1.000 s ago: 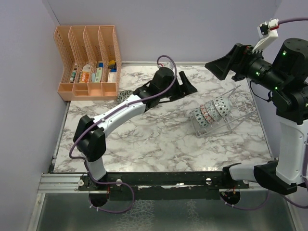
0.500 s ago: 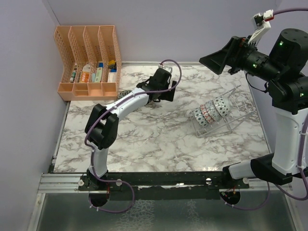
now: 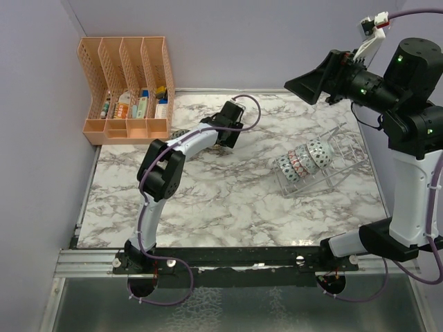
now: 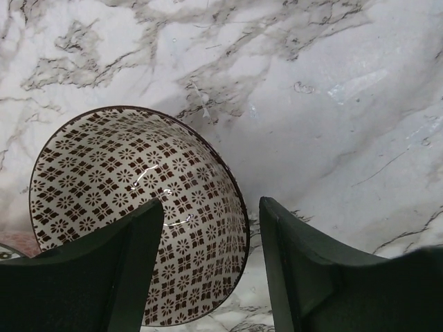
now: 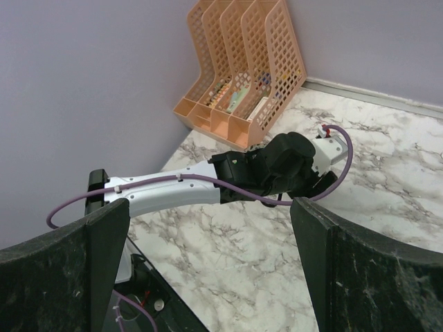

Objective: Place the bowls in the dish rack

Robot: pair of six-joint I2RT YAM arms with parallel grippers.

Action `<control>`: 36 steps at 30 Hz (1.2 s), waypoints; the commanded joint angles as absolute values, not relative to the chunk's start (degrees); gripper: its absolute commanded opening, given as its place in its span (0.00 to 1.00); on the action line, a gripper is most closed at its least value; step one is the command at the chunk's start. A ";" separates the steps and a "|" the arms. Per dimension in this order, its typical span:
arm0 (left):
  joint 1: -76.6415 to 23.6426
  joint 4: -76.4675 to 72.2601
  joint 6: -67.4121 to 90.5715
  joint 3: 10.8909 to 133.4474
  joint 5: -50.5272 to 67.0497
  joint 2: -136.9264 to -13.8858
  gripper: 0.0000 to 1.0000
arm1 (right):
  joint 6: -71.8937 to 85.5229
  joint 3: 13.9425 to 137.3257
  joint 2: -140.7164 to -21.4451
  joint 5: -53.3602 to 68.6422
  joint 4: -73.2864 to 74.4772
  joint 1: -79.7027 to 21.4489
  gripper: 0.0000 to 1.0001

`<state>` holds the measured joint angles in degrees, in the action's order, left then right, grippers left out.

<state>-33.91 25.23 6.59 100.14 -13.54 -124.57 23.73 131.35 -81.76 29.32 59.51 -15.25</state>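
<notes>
A beige-brown patterned bowl lies on the marble in the left wrist view. My left gripper is open and straddles its rim, one finger inside the bowl and one outside. A sliver of a red bowl shows at the left edge. In the top view my left gripper is at the back middle, with a patterned bowl partly hidden behind the arm. The clear dish rack at the right holds four bowls on edge. My right gripper is open and empty, raised high above the rack.
A peach slotted organizer with small items stands at the back left corner, and also shows in the right wrist view. Purple walls close in the left, back and right. The left arm stretches across the table's middle.
My left gripper has drawn back leftward and tipped down over the bowl, with the elbow rising. My right arm has lifted a little higher.
</notes>
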 commanded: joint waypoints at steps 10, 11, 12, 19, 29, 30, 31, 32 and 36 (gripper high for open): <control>-33.76 25.67 2.39 99.46 -14.12 -125.41 0.14 | 23.26 136.71 -83.90 26.70 59.83 -14.85 1.00; -33.75 25.62 2.38 99.02 -14.00 -125.09 0.05 | 23.22 137.17 -84.03 26.60 60.20 -14.85 1.00; -33.75 25.53 2.37 98.66 -13.90 -124.81 0.00 | 23.21 137.53 -84.04 26.51 60.52 -14.85 0.99; -33.50 24.27 4.84 96.26 -10.27 -120.54 0.00 | 23.45 138.28 -83.28 24.77 60.77 -14.85 0.96; -33.49 6.27 36.81 98.45 15.29 -103.73 0.00 | 24.70 136.87 -81.41 20.41 57.67 -14.85 0.97; -33.49 0.55 42.30 96.41 17.63 -102.13 0.00 | 24.94 136.51 -81.13 20.05 57.09 -14.85 0.98; -33.63 -6.11 48.58 93.85 19.69 -100.54 0.00 | 25.09 136.34 -80.99 19.82 56.64 -14.85 0.99; -33.83 -12.38 54.89 91.53 21.03 -99.36 0.00 | 25.31 136.37 -80.99 19.76 56.41 -14.85 1.00; -35.16 -34.57 74.73 85.12 22.10 -97.61 0.00 | 26.07 135.39 -81.13 20.24 56.39 -14.85 0.99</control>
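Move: The patterned brown bowl lies right at the left hand: its middle is about 5 cm to the left, some 1 cm ahead and 3 cm below, with its right rim between the open fingers. The black-and-white bowl sits some 16 cm left and 1 cm back, equally low; the dish rack's middle is roughly 32 cm right and 9 cm back. From the right hand the brown bowl is about 21 cm ahead, 20 cm left and 48 cm below. The left fingers shut on the brown bowl's right rim, one inside and one outside, as the hand settles about 1 cm. Keeping that pinch, the hand then lifts some 26 cm with growing speed, swinging right and a little back, while the wrist rolls about 65 degrees, left side down, until the fingers point forward-right and nearly level. The empty right hand eases up about 3 cm and slightly right. ##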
